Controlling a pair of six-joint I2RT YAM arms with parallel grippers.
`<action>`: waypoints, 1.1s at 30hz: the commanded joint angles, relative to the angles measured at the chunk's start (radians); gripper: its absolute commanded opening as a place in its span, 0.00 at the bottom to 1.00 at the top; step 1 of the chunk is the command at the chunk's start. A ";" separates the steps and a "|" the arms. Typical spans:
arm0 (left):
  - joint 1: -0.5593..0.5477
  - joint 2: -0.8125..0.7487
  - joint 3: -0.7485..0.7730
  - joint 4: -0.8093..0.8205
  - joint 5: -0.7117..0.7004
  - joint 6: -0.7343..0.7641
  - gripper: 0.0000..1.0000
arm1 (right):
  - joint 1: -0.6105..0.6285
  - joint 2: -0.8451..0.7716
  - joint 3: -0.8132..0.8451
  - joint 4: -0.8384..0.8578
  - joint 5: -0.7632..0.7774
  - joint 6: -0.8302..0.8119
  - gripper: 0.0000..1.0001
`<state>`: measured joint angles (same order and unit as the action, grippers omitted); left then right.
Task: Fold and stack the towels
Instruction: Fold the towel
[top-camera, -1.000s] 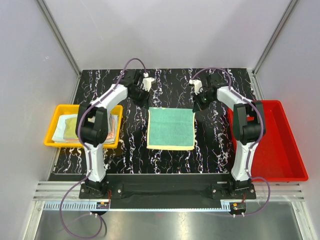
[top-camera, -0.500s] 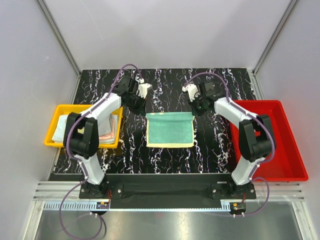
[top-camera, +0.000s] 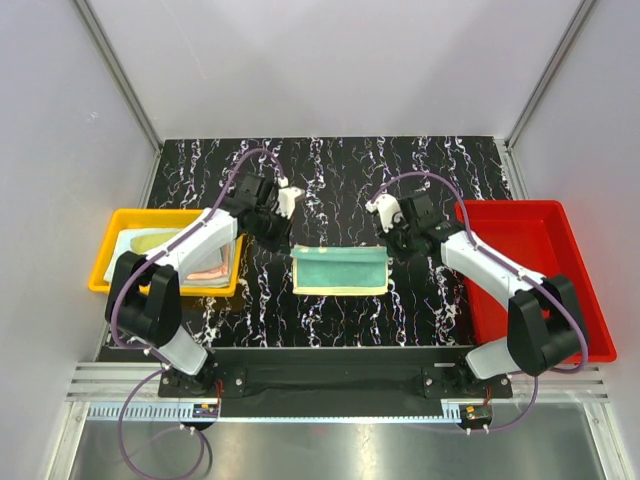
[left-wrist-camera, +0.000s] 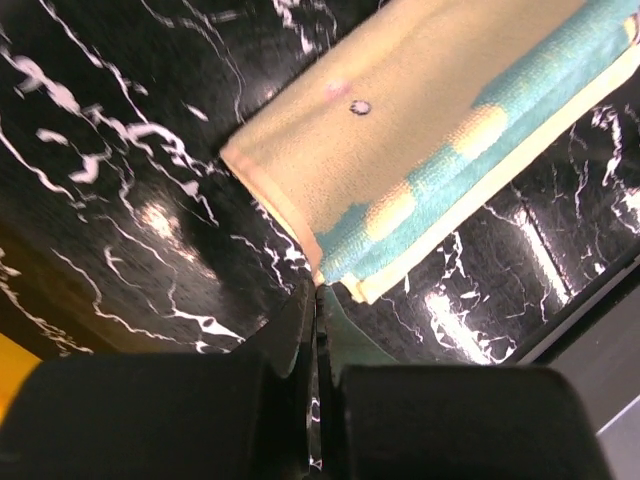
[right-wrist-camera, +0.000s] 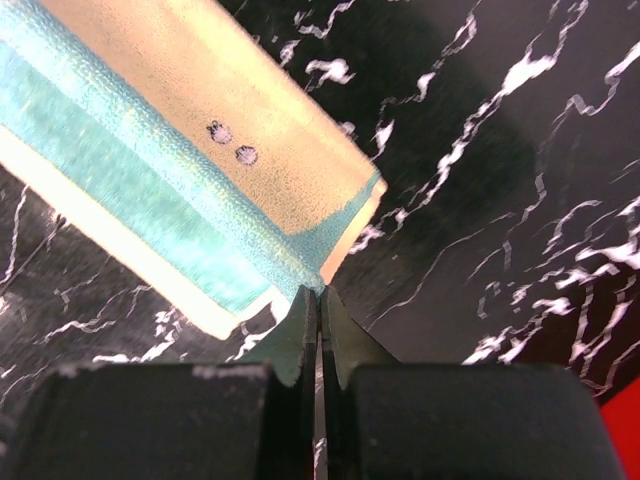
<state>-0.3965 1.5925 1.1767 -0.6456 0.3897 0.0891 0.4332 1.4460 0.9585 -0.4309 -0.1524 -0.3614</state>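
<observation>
A towel (top-camera: 340, 271), teal-green on one face and pale yellow on the other, lies at the table's middle, its far edge lifted and doubled over toward the near side. My left gripper (top-camera: 291, 243) is shut on its far left corner. My right gripper (top-camera: 388, 248) is shut on its far right corner. In the left wrist view the towel (left-wrist-camera: 420, 120) shows its yellow underside, pinched at the gripper (left-wrist-camera: 317, 292). The right wrist view shows the same towel (right-wrist-camera: 200, 120) running up from the gripper (right-wrist-camera: 318, 292). More towels (top-camera: 150, 243) lie in the yellow tray (top-camera: 110, 284).
The yellow tray sits at the left table edge, under the left arm's elbow. A red tray (top-camera: 570, 330) stands at the right edge beside the right arm. Grey walls enclose the black marbled table (top-camera: 340, 170) on three sides.
Both grippers have moved toward the near edge, carrying the towel's far corners with them. The towel's visible span has shrunk as its far half folds over.
</observation>
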 joint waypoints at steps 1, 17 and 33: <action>-0.010 -0.034 -0.034 -0.040 -0.078 -0.015 0.00 | 0.001 -0.047 -0.040 -0.012 0.030 0.038 0.00; -0.077 -0.025 -0.157 -0.029 -0.084 -0.074 0.00 | 0.095 -0.032 -0.118 -0.058 0.024 0.102 0.00; -0.094 -0.126 -0.123 -0.040 -0.009 -0.150 0.31 | 0.105 -0.130 -0.014 -0.192 -0.027 0.148 0.46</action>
<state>-0.4892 1.5414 1.0050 -0.7166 0.3412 -0.0158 0.5312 1.3853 0.8581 -0.5858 -0.1562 -0.2459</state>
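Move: Directly below and behind the left hand, which still holds one corner of the towel's far edge, lies the towel's near left corner: about 8 cm back, 1 cm right and 6 cm down. The near right corner sits likewise about 8 cm back, 1 cm left and 5 cm down from the right hand. The middle of the towel's lying half is 15 cm right of the left hand and 4 cm back. The yellow basket's middle is roughly 35 cm left of the left hand and 3 cm farther out. Drawing the pinched far edge back over the lying half, both hands travel together some 7 cm towards the towel's near edge while sinking about 5 cm, the fingers tipping some 10 degrees nearer straight down. Slowing low over the table, they open part way, the right slightly earlier and wider, let go of the corners and start to rise. ##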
